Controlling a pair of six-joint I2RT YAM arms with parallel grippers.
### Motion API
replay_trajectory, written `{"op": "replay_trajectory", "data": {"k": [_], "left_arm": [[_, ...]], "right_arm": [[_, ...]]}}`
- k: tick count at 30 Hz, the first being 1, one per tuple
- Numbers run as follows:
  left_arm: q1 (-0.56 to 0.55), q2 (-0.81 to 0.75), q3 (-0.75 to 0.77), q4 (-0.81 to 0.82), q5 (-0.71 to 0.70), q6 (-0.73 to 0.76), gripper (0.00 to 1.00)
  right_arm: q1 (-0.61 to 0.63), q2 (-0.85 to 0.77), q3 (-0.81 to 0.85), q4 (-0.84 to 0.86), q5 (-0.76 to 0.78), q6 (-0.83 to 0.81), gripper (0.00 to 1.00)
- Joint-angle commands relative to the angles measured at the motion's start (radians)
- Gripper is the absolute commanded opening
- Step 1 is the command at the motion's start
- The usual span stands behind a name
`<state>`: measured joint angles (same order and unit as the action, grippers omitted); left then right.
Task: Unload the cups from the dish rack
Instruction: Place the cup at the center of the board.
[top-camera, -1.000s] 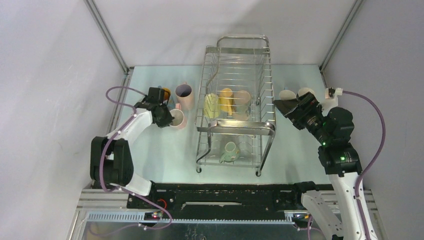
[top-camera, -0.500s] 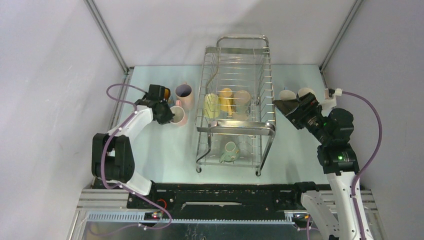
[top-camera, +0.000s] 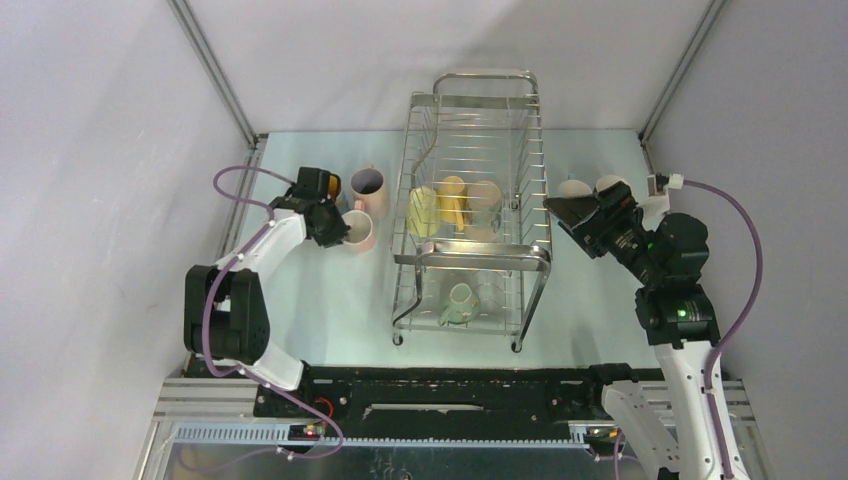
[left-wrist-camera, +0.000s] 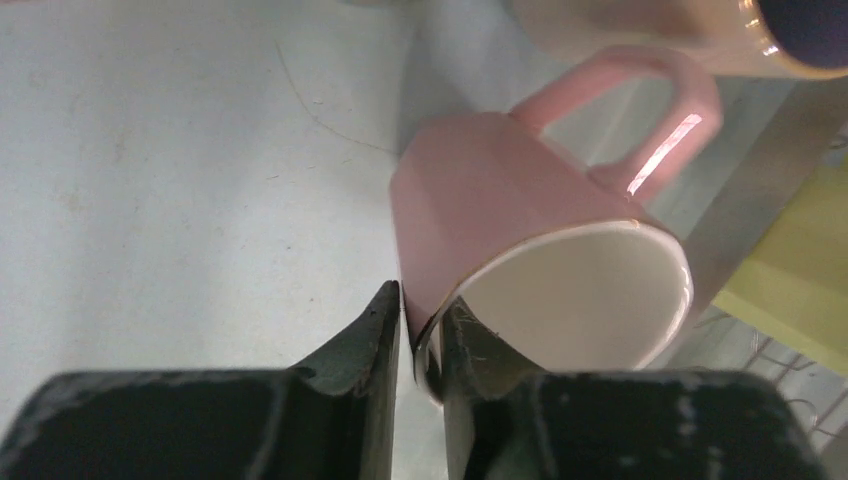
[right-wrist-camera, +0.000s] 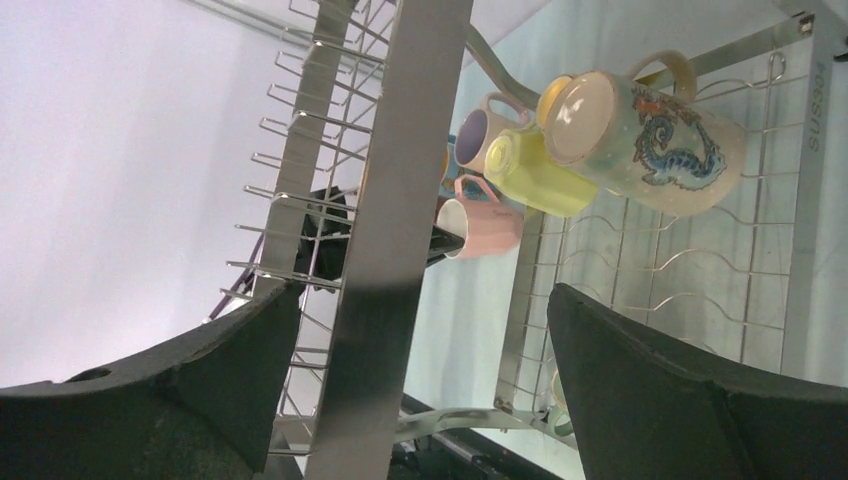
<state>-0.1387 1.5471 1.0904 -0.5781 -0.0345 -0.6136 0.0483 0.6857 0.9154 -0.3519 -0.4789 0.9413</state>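
Observation:
The dish rack (top-camera: 472, 256) stands mid-table. Its upper tier holds a yellow-green cup (top-camera: 424, 211), a yellow cup (top-camera: 453, 200) and a cream cup (top-camera: 486, 196). A pale green cup (top-camera: 460, 303) lies on the lower tier. My left gripper (top-camera: 338, 231) (left-wrist-camera: 420, 305) is just opening at the rim of a pink cup (top-camera: 358, 233) (left-wrist-camera: 500, 210) that stands on the table left of the rack, one finger inside and one outside. My right gripper (top-camera: 563, 211) (right-wrist-camera: 425, 290) is open beside the rack's right side, and the rack's flat steel bar (right-wrist-camera: 400, 200) runs between its fingers.
A purple-lined cup (top-camera: 368, 186) (left-wrist-camera: 650, 30) and an orange cup (top-camera: 332, 186) stand just behind the pink one. Two pale cups (top-camera: 575, 188) stand on the table behind my right gripper. In the right wrist view a dragon-printed cup (right-wrist-camera: 640, 130) lies in the rack.
My left gripper and the pink cup shifted slightly towards the back. My right gripper turned a little.

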Motion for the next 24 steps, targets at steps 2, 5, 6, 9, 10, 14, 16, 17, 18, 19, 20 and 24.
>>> {"op": "replay_trajectory", "data": {"k": [2,5,6,9,10,14,16,17,18,19,20,24], "left_arm": [[0.006,-0.019,0.104,0.056,0.027,-0.009,0.27],[0.006,-0.023,0.107,0.054,0.027,-0.005,0.29],[0.007,-0.024,0.109,0.052,0.027,-0.004,0.3],[0.007,-0.032,0.11,0.048,0.027,0.001,0.31],[0.008,-0.036,0.109,0.047,0.027,0.003,0.32],[0.006,-0.056,0.108,0.042,0.027,0.014,0.35],[0.007,-0.069,0.105,0.04,0.027,0.018,0.36],[0.006,-0.077,0.103,0.041,0.027,0.019,0.37],[0.007,-0.086,0.101,0.04,0.027,0.021,0.38],[0.006,-0.094,0.098,0.04,0.027,0.023,0.39],[0.007,-0.103,0.095,0.04,0.05,0.024,0.39],[0.007,-0.135,0.083,0.04,0.063,0.035,0.43]], "right_arm": [[-0.002,-0.029,0.073,-0.042,0.078,-0.017,1.0],[-0.001,-0.04,0.088,-0.06,0.1,-0.03,1.0],[-0.001,-0.041,0.095,-0.068,0.104,-0.035,1.0],[-0.001,-0.044,0.115,-0.088,0.12,-0.047,1.0],[-0.001,-0.045,0.121,-0.094,0.125,-0.05,1.0],[-0.001,-0.049,0.148,-0.117,0.142,-0.059,1.0],[-0.001,-0.053,0.158,-0.131,0.154,-0.064,1.0],[-0.001,-0.053,0.163,-0.137,0.159,-0.066,1.0],[-0.002,-0.055,0.168,-0.144,0.166,-0.068,1.0],[-0.001,-0.057,0.172,-0.153,0.172,-0.071,1.0],[-0.001,-0.057,0.177,-0.161,0.179,-0.073,1.0],[-0.002,-0.059,0.193,-0.195,0.209,-0.084,1.0]]}}
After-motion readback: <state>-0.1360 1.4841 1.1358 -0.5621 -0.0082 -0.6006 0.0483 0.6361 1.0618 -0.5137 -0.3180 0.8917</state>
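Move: The pink cup at the left fingers has its middle about 2 cm ahead, 3 cm right and 4 cm below; the fingers straddle its rim's near-left side. At much the same height, the purple-lined cup stands 10 cm ahead and 5 cm right, the blue cup 9 cm ahead and 3 cm left, the red-patterned cup 4 cm ahead and 12 cm left. From the right hand, the pink cup lies roughly 12 cm ahead, 38 cm left and 28 cm down. Let go of the pink cup with the left gripper: ease the fingers wider while going up and slightly forward, pause, then rise straight, about 4 cm up in all, fingertips tipping a little forward as they come off the rim. Meanwhile lift the empty, open right hand some 3.5 cm, drawing it right and a bit back from the dish rack, turning slightly clockwise. ##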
